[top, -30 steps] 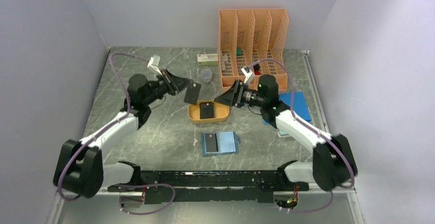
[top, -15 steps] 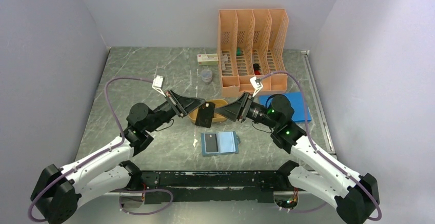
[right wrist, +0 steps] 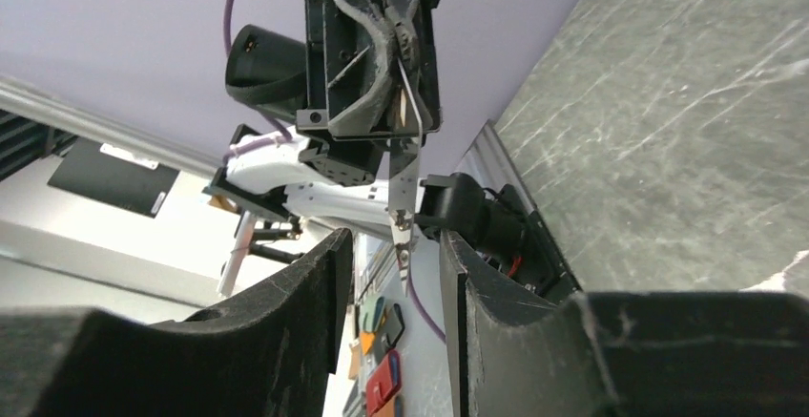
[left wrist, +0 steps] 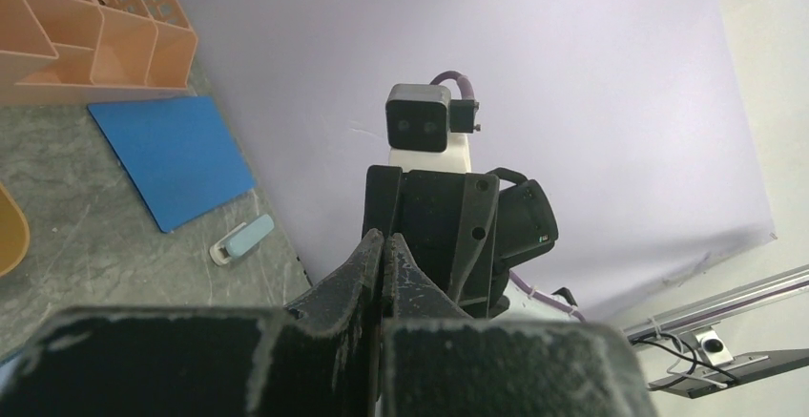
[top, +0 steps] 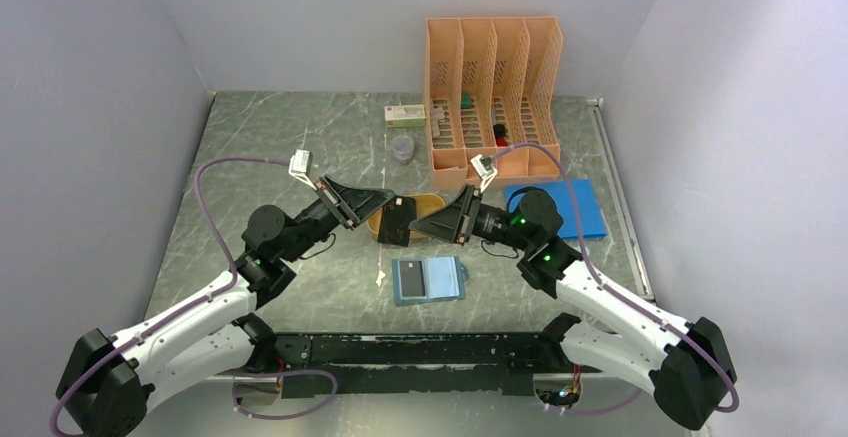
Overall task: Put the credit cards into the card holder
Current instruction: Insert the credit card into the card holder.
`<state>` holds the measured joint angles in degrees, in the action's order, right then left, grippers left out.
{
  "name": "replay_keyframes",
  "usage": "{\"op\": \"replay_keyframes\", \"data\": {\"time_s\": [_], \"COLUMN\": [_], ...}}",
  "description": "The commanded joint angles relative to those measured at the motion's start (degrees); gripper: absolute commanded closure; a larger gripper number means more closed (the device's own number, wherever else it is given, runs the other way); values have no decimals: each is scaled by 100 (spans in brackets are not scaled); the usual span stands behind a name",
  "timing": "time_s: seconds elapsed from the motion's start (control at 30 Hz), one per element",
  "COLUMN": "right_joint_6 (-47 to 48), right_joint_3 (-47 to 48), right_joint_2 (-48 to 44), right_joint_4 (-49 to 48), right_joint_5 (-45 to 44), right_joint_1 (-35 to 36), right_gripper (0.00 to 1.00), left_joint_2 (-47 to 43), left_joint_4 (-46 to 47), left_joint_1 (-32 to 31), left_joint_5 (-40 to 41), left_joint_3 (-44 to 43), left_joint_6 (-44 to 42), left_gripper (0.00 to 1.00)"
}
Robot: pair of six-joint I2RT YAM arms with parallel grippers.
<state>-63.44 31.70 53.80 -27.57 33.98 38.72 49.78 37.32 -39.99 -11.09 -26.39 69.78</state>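
Observation:
A dark credit card point(top: 397, 221) hangs in the air over the orange tray point(top: 432, 201), and my left gripper point(top: 385, 206) is shut on its top edge. In the right wrist view the card point(right wrist: 405, 174) shows edge-on, its lower end between the fingers of my right gripper point(right wrist: 393, 257), which is open with a gap on each side. The left gripper point(left wrist: 383, 245) shows pressed together, with the right gripper's body just beyond it. The teal card holder point(top: 428, 279) lies open flat on the table in front of both grippers; its left half looks dark.
An orange file organizer point(top: 490, 87) stands at the back right. A bright-blue sheet point(top: 560, 207) lies under the right arm. A small box point(top: 405, 114) and a clear cup point(top: 402, 147) sit behind the tray. A small light-blue item point(left wrist: 243, 239) lies by the sheet.
The left arm has carried the card up and forward over the tray. The right arm has swung left so that its fingers straddle the card, and they have narrowed.

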Motion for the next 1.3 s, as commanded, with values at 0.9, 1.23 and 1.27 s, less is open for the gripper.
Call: {"op": "replay_keyframes", "data": {"time_s": [0.9, 1.23, 1.27], "right_joint_6": [50, 2403, 2397], "right_joint_3": [373, 1284, 1132], "right_joint_2": [289, -177, -214], "right_joint_4": [-188, 4949, 5250], "right_joint_5": [37, -2571, -2722], "right_joint_1": [297, 302, 296], "right_gripper": [100, 100, 100], "left_joint_2": [-329, 47, 136], "left_joint_4": [75, -4565, -4751], "left_joint_1": [-97, -374, -588], "left_joint_5": [79, 810, 943], "left_joint_3": [458, -1108, -1113], "left_joint_6": [-133, -2286, -2370], "left_gripper": [95, 42, 42]}}
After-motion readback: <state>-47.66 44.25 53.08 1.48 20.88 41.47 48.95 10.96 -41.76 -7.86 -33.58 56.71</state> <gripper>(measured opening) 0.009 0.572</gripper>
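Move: Lying flat in the left hand's pinch, the black credit card has its middle about 4 cm back and 2 cm right of that hand. From the open right hand the card's middle is some 3 cm to the left and 1 cm ahead, at its own height. About 26 cm below the right hand, the tray sits roughly 10 cm ahead and 1 cm left, and the open card holder about 3 cm back and 4 cm right. Easing about 1.5 cm left and slightly back onto the card, the right hand shuts its fingers on the free end, loosens briefly and shuts again, while the left keeps its pinch and eases a little down and back. The left fingers then open wide and that hand sinks some 4 cm, rolling about 20 degrees with its left side rising; the right keeps its pinch, heading forward and right about 3 cm each and rolling the opposite way. ##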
